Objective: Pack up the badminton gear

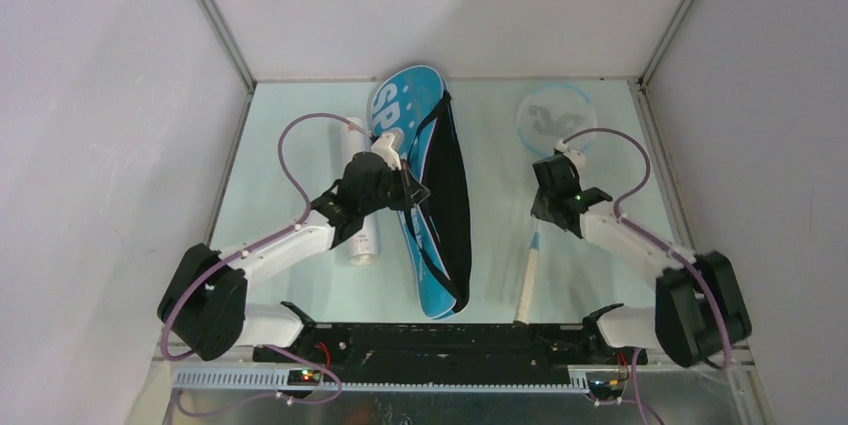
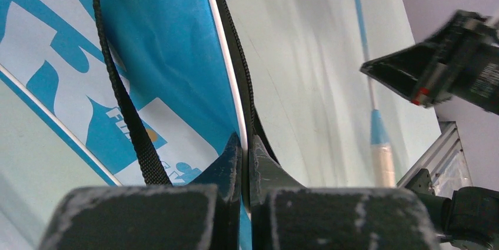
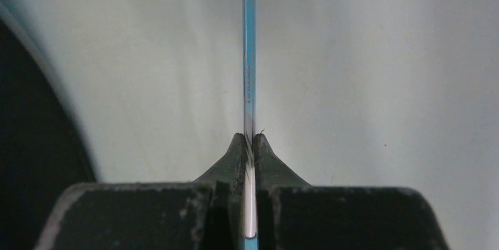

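The blue "SPORT" bag [image 1: 425, 245] lies lengthwise mid-table, its black strap [image 2: 123, 103] running across the top. My left gripper [image 1: 412, 188] [image 2: 246, 144] is shut on the bag's white-piped edge [image 2: 226, 67], beside the zipper. A long white tube [image 1: 363, 243] lies left of the bag, partly under my left arm. To the right of the bag lies a racket with its round head [image 1: 555, 113] at the far end and its cream handle [image 1: 527, 285] [image 2: 382, 165] near me. My right gripper [image 1: 541, 207] [image 3: 249, 141] is shut on its thin blue shaft [image 3: 249, 56].
White walls close in the table on the left, the back and the right. A black rail [image 1: 450, 337] with the arm bases runs along the near edge. The bag's black side [image 3: 35, 144] shows dark to the left of my right gripper.
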Controlling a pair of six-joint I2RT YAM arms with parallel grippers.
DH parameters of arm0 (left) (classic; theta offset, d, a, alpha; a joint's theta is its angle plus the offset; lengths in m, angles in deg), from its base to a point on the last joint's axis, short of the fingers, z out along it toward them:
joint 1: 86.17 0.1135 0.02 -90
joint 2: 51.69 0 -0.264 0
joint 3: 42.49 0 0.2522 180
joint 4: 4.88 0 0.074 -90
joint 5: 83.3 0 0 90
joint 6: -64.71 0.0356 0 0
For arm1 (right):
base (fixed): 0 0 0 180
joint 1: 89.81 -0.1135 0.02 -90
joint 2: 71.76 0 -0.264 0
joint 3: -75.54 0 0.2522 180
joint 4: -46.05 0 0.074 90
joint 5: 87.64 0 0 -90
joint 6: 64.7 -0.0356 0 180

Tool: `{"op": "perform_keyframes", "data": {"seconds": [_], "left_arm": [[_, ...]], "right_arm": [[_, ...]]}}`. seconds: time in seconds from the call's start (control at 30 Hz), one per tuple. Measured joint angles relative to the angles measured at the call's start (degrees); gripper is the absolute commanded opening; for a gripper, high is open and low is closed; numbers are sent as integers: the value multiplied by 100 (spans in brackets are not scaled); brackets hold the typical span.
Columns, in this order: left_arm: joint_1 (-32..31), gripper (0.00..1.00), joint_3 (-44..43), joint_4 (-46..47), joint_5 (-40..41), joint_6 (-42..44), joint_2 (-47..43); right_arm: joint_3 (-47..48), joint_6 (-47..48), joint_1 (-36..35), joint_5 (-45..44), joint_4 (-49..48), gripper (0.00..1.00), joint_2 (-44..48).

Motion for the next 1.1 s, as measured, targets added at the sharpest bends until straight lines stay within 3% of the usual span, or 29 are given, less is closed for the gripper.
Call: {"op": "perform_keyframes", "data": {"seconds": [0.2, 0.43, 0.77, 1.1], "left_arm": [[85, 0, 0, 20, 39, 92, 4], [223, 0, 0, 37, 42, 125, 61], [262, 0, -4, 37, 39, 142, 94], [284, 0, -26, 37, -107, 186, 170]], "right_arm": [[0, 990, -426, 7, 260, 0, 1121], [0, 1506, -1316, 201, 846, 0, 1711], [-13, 1491, -2487, 428, 1165, 0, 1401], [-66, 1502, -2763, 702, 428, 0, 920]]}}
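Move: About 23 cm to the right hand's left, 4 cm ahead and 4 cm lower lies the bag opening, while the hand holds the racket's shaft. Its racket head is some 26 cm ahead and 5 cm to the right; the racket handle is about 19 cm back and 3 cm left. From the left hand, which grips the raised rim, the opening is some 8 cm right, level fore-and-aft, 10 cm below, and the shuttlecock tube about 16 cm left, also 10 cm below. Keeping its pinch on the shaft, the right hand lifts the racket about 6 cm while starting to the left, then sweeps left and back towards the bag, sinking about 3 cm, and ends moving mostly left. It turns some 45 degrees counter-clockwise, swinging the head round to the bag opening. The left hand still pinches the rim and shifts about 2 cm forward and left. ##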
